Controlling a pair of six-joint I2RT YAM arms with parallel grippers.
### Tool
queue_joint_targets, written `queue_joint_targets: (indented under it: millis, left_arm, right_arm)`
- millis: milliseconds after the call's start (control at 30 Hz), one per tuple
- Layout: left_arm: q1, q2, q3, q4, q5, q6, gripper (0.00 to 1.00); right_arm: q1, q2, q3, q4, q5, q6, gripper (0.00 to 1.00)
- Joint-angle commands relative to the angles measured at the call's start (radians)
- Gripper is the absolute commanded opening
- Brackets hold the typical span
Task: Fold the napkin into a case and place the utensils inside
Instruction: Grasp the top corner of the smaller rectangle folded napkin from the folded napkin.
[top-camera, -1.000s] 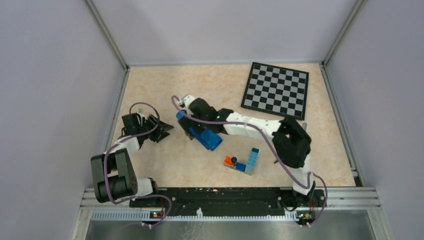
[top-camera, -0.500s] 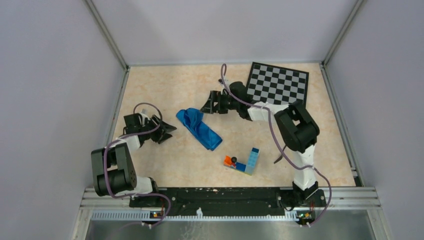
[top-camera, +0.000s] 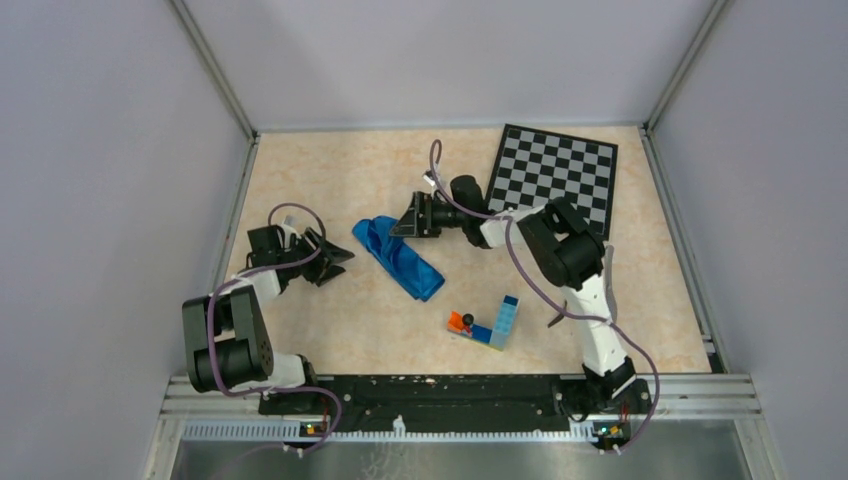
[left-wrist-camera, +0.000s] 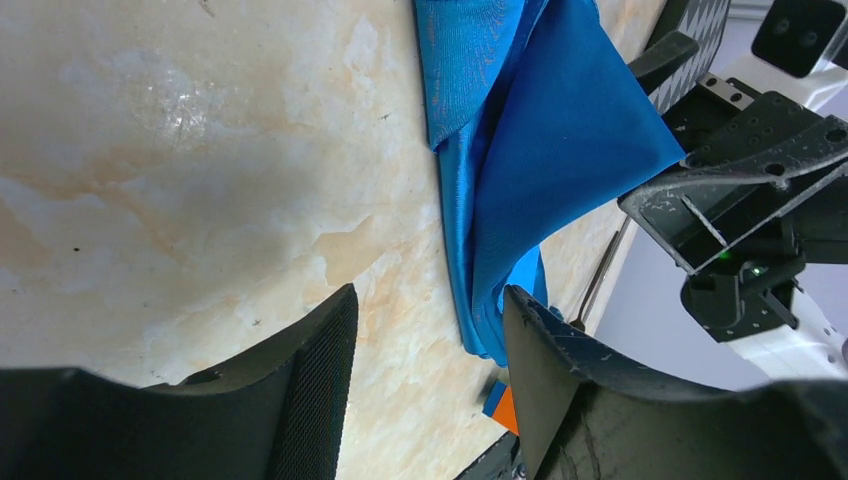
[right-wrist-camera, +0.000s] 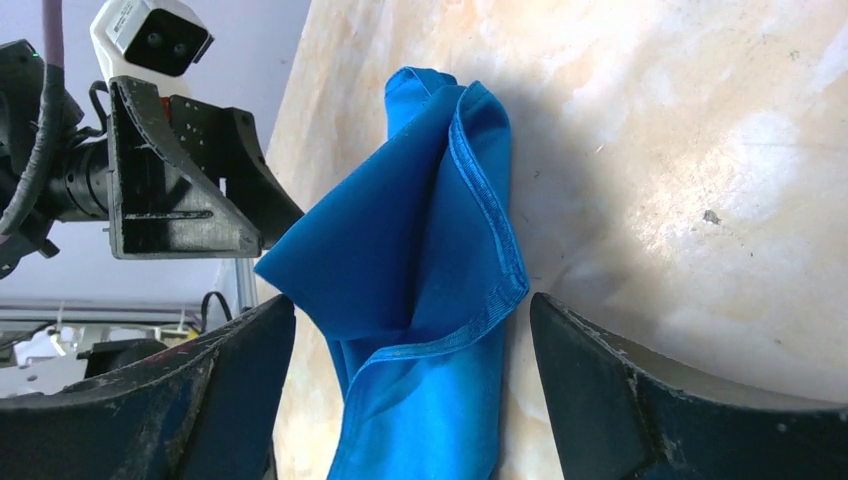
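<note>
The bright blue napkin (top-camera: 400, 260) lies bunched in a long crumpled strip on the marble-patterned table, with one fold standing up (right-wrist-camera: 400, 230) (left-wrist-camera: 560, 130). My left gripper (top-camera: 340, 262) (left-wrist-camera: 428, 300) sits low to its left, open and empty, a little short of the cloth. My right gripper (top-camera: 398, 225) (right-wrist-camera: 412, 305) faces the napkin's far end from the right. Its jaws are wide open around the cloth's edge and are not closed on it. A slim dark utensil (top-camera: 557, 318) lies beside the right arm; I cannot tell whether it is a fork or a knife.
A chessboard (top-camera: 553, 178) lies at the back right, just behind the right arm. A small cluster of blue and orange toy bricks (top-camera: 485, 325) sits in front of the napkin. Grey walls close in the table on three sides.
The right gripper has come off the napkin, pulled back toward the chessboard, then edged left again. The napkin stays bunched where it lay. The left gripper's jaws have widened a little.
</note>
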Motion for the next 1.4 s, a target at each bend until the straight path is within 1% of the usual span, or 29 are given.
queue_joint_targets:
  millis: [0, 200, 333, 567, 800, 967, 1033, 1133, 1367]
  left_arm:
    - [-0.005, -0.013, 0.026, 0.043, 0.024, 0.022, 0.6]
    - [-0.004, -0.006, 0.019, 0.053, 0.02, 0.023, 0.61]
    - [-0.005, -0.001, 0.009, 0.07, 0.021, 0.014, 0.6]
    - [-0.008, -0.003, 0.006, 0.078, 0.022, 0.009, 0.6]
    - [-0.017, -0.004, 0.006, 0.081, 0.018, 0.003, 0.6]
    - [-0.023, 0.003, 0.003, 0.09, 0.018, 0.0, 0.6]
    - [-0.024, 0.002, 0.0, 0.094, 0.017, -0.002, 0.6]
    - [-0.024, 0.001, 0.001, 0.095, 0.02, -0.005, 0.6]
    - [-0.032, -0.013, 0.012, 0.069, -0.008, 0.015, 0.59]
  right_arm:
    - [0.001, 0.04, 0.068, 0.144, -0.06, 0.054, 0.85]
    - [0.003, -0.003, 0.067, 0.131, -0.059, 0.018, 0.83]
    - [0.006, -0.038, 0.058, 0.111, -0.061, 0.005, 0.8]
    - [0.027, -0.063, 0.073, 0.011, -0.018, -0.045, 0.68]
    - [0.057, -0.119, 0.063, -0.084, 0.069, -0.12, 0.7]
    - [0.079, -0.142, 0.096, -0.221, 0.177, -0.182, 0.7]
    - [0.091, -0.138, 0.136, -0.295, 0.217, -0.214, 0.67]
    - [0.104, -0.141, 0.153, -0.348, 0.266, -0.239, 0.63]
    - [0.107, -0.151, 0.154, -0.371, 0.281, -0.237, 0.49]
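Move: The napkin's raised top corner stands about 2 cm to the left of my right hand, at its height, spread across the mouth of the open fingers. The rest of the folded strip lies beneath, its middle some 6 cm back and 4 cm lower. The toy blocks are about 19 cm back and 16 cm to the right, the chessboard some 29 cm right and 8 cm farther out. From my left hand the corner is about 8 cm ahead and 10 cm right. I ease my right fingers some 2 cm leftward over the raised corner, bringing the flap deeper between them while closing the gap by about a third of its range. Midway I draw back and up a little, then come forward again and settle slightly, tipping the fingertips down about 15 degrees. The fingers close in on the flap from both sides but are still half open. ##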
